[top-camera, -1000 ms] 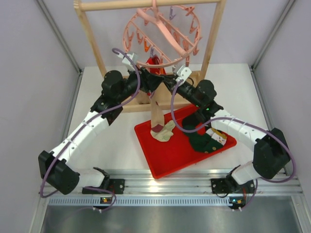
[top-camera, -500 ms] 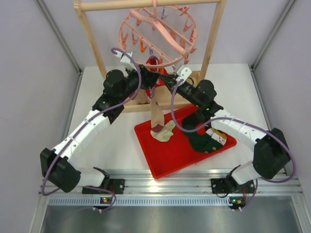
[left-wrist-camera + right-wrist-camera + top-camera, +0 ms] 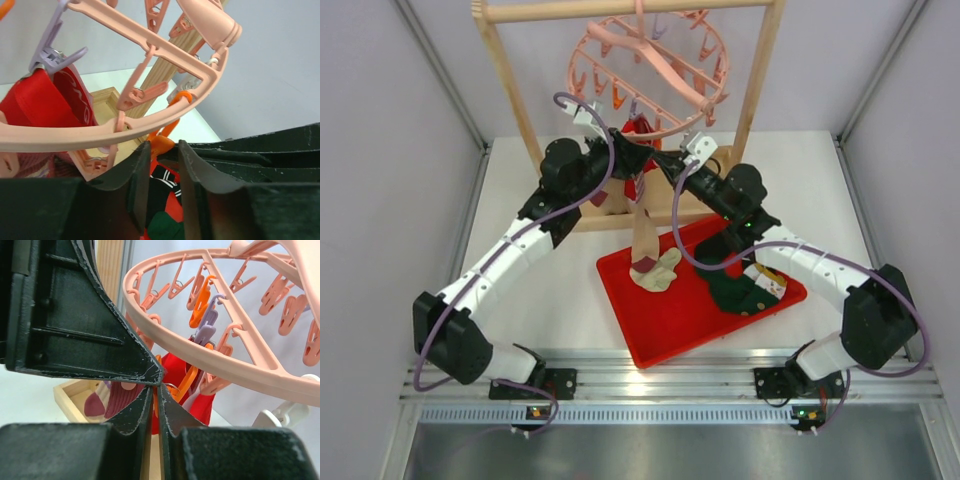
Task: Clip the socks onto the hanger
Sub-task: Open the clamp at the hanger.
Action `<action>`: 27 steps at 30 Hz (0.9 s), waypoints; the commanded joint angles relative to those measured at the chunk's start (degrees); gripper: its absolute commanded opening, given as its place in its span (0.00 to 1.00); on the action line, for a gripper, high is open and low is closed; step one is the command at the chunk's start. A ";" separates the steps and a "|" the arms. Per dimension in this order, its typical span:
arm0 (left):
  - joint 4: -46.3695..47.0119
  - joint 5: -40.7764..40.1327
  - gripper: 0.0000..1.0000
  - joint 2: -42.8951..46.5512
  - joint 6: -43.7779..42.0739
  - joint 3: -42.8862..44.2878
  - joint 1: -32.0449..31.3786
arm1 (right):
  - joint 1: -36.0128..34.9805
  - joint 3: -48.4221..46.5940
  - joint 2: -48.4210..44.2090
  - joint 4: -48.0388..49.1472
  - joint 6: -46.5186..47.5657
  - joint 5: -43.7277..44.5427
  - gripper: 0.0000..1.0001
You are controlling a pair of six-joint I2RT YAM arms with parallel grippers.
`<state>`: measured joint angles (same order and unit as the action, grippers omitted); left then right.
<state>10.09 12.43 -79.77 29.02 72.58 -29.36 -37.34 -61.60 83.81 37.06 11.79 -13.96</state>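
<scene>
The pink round hanger (image 3: 645,75) hangs from the wooden rack, and a red sock (image 3: 638,128) is clipped under it. My left gripper (image 3: 628,160) reaches up to the ring; in the left wrist view its jaws (image 3: 161,156) pinch an orange peg (image 3: 162,142). My right gripper (image 3: 665,165) is beside it, shut (image 3: 156,387) at the orange peg, and the tan sock (image 3: 642,235) dangles to the red tray (image 3: 660,330). The sock's purple patches and ribbed cuff (image 3: 107,400) show in the right wrist view. A cream sock (image 3: 662,270), a dark green sock (image 3: 730,290) and a black striped sock (image 3: 770,282) lie in the tray.
The wooden rack (image 3: 510,85) has uprights on both sides and a base frame (image 3: 610,215) under the hanger. A purple peg (image 3: 50,50) grips the red sock (image 3: 35,100). Grey walls close in the white table (image 3: 540,300) left and right.
My left arm has moved toward the ring, and its jaws have narrowed onto the orange peg. The hanger has swung slightly. The right arm and the tan sock have stayed put.
</scene>
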 commanded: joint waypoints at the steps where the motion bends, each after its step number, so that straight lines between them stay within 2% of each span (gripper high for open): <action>1: 3.89 0.67 0.31 -0.92 2.27 2.39 0.45 | -0.98 -0.63 -2.95 2.76 -1.25 -3.10 0.07; 6: 3.01 -0.73 0.15 -1.27 3.50 2.57 1.24 | -0.89 0.34 -4.00 2.58 -1.33 -3.18 0.08; 9: 2.13 -1.79 0.04 -1.27 3.68 2.66 1.94 | -0.98 0.78 -5.06 1.01 -1.33 -3.18 0.12; 10: 1.52 -1.79 0.00 -1.36 3.77 2.83 2.46 | -0.89 1.04 -5.93 0.39 -1.33 -2.57 0.18; 12: 0.90 -1.44 0.00 -1.01 4.38 2.83 3.17 | -0.54 1.22 -6.90 -1.28 -2.12 -1.96 0.25; 14: 0.64 0.22 0.00 -0.83 4.65 2.83 4.31 | 0.34 1.49 -8.39 -4.26 -3.00 -1.25 0.27; 18: 0.55 4.09 0.00 0.05 4.65 2.04 5.81 | 2.45 0.70 -8.75 -9.63 -6.33 -2.82 0.40; 23: -0.24 6.82 0.00 -0.04 4.73 2.13 6.86 | 3.07 -2.55 -6.38 -12.53 -9.06 -9.24 0.46; 27: -0.86 7.52 0.00 0.05 4.82 2.75 6.95 | 2.28 -4.84 -3.92 -12.54 -10.21 -9.69 0.47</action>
<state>8.99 17.10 -81.06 33.58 73.08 -22.41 -34.70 -62.17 78.65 24.82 3.86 -21.06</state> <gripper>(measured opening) 0.028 0.468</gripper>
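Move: The orange clamp on the hanger sits right at the left hand's half-open fingertips, about 1 cm ahead and 1 cm to the right, level, and about 1 cm ahead, 1 cm to the left and 1 cm above the nearly shut right hand. From the left hand, the hanger's rim is straight overhead, some 3 cm up; the lilac clamp is about 7 cm ahead, 3 cm left and 2 cm higher, and the striped sock about 1 cm ahead, 4 cm left and 10 cm lower. The left hand shuts its fingers from about a third open on the orange clamp just under the rim, while going some 4 cm left and forward and sinking about 1 cm, so that clamp and rim are drawn along to the left. The right hand comes free of the clamp, backing off about 3 cm back and to its right and rising a little as its fingers spread to about half open, then it drops some 3 cm, drifts slightly left again and tips about 10 degrees down, staying open just short of the hanging clamp. ##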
